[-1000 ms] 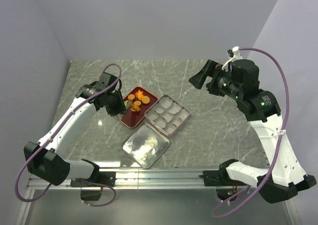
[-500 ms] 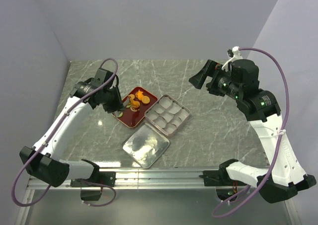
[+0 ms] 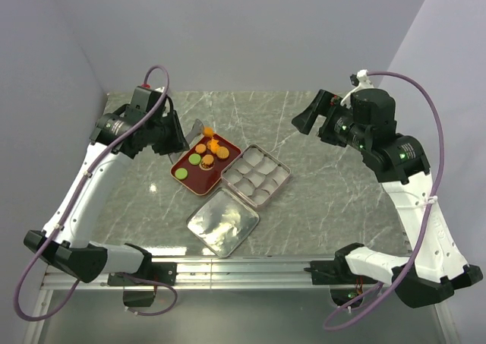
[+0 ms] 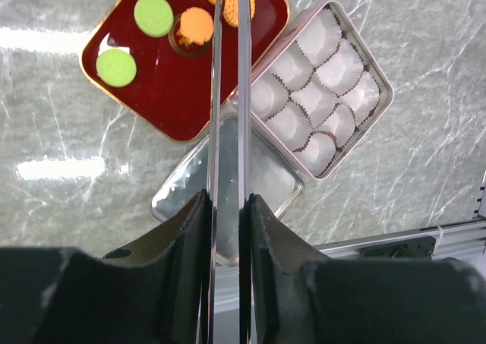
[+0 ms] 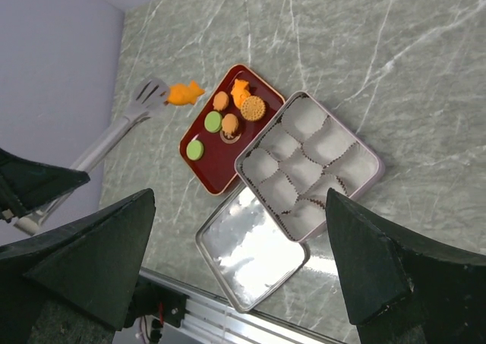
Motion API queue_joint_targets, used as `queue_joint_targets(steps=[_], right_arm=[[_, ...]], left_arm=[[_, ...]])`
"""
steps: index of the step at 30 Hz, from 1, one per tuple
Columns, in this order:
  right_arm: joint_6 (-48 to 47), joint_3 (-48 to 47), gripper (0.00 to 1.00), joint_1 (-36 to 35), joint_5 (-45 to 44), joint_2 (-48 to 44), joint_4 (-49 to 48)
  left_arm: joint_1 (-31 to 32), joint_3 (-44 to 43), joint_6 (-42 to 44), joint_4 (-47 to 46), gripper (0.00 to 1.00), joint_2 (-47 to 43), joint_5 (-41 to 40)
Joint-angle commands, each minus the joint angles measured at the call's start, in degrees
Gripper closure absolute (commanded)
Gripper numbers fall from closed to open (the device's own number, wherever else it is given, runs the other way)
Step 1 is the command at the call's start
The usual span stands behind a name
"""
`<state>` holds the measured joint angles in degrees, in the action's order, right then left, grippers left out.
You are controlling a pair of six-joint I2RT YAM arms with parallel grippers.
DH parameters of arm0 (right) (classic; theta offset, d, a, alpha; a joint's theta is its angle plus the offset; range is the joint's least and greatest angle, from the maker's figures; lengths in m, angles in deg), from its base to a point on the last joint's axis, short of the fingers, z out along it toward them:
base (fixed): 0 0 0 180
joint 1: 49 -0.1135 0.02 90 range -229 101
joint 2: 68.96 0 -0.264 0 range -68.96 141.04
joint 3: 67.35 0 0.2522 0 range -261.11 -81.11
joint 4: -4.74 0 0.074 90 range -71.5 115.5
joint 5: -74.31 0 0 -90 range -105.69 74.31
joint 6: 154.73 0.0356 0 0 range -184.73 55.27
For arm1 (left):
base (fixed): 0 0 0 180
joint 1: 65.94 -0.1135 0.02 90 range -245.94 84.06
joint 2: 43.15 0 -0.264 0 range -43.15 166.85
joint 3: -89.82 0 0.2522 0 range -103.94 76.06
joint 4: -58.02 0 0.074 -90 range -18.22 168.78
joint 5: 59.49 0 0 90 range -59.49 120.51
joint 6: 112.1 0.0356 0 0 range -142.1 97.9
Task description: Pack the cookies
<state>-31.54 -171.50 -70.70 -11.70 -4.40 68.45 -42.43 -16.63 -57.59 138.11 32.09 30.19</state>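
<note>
Several cookies, orange and green, lie on the red tray (image 3: 184, 184), among them a green one (image 4: 154, 14) and an orange star (image 5: 241, 91). My left gripper (image 4: 226, 207) is shut on the handle of metal tongs (image 4: 228, 93). The tongs (image 5: 144, 105) hang in the air just behind the tray's far left corner, with an orange fish-shaped cookie (image 5: 184, 93) pinched at their tips. In the top view that cookie (image 3: 208, 131) sits above the tray's far edge. My right gripper (image 3: 304, 120) hovers open, high over the right of the table, holding nothing.
A pink tin (image 3: 282, 178) lined with white paper cups stands right of the tray. Its silver lid (image 3: 222, 221) lies in front, near the table's front rail. Grey walls close in the left and back sides.
My left arm has risen and drawn back to the left, lifting the tongs off the tray with the orange fish cookie. The two green cookies now show. The right arm has barely moved.
</note>
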Motion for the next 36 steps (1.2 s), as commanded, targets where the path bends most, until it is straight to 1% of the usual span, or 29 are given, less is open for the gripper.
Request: queue_joint_targets(steps=[1, 6, 11, 14, 17, 22, 29, 36], right_arm=[[-0.3, -3.7, 0.0, 0.3, -3.5, 0.0, 0.9], [-0.3, -4.0, 0.0, 0.3, -7.5, -1.4, 1.7], [-1.2, -2.4, 0.0, 0.3, -9.8, -4.1, 2.3], [-2.3, -1.2, 0.0, 0.5, -10.1, -4.6, 1.9], [-3.2, -2.5, 0.0, 0.8, -10.1, -3.5, 3.7], [-3.4, -0.6, 0.0, 1.2, -9.5, -3.4, 2.4], [-3.9, 1.5, 0.0, 2.3, -8.9, -3.6, 1.4], [-3.9, 2.6, 0.0, 4.0, -7.6, -3.1, 0.1]], left_arm=[[0.2, -4.2, 3.5, -0.6, 1.0, 0.7, 0.7], [0.1, -7.4, 5.5, -2.4, 1.0, 2.3, 4.0], [0.7, -7.1, 5.6, -7.2, 1.0, 4.0, 8.8], [2.3, -7.7, 5.3, -8.4, 1.0, 6.0, 8.7], [4.3, -10.2, 4.9, -7.5, 1.0, 9.2, 7.9], [8.0, -12.2, 5.7, -5.2, 1.0, 13.7, 6.9], [9.4, -9.4, 5.5, -6.7, 1.0, 16.3, 6.5], [11.0, -10.8, 6.1, -5.9, 1.0, 21.3, 4.9]])
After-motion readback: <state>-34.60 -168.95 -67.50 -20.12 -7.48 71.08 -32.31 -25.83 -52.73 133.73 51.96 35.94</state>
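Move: The left hand holds metal tongs with the orange fish cookie at their tips. For that hand the cookie box's middle lies about 21 cm to the right, 8 cm ahead and some 27 cm below. The red tray is about 14 cm ahead and 2 cm right, the steel lid 10 cm back and 10 cm right, both some 28 cm down. The empty right hand has the box roughly 10 cm left, 7 cm ahead and 36 cm below. Keeping the fish cookie pinched in the tongs, the left hand carries it across the red tray towards the far-left part of the cookie box: rightward about 10 cm and a little forward, first rising slightly, then sinking some 6 cm while turning about 15 degrees clockwise. The open, empty right hand makes room, shifting about 5 cm right, away from the box. ##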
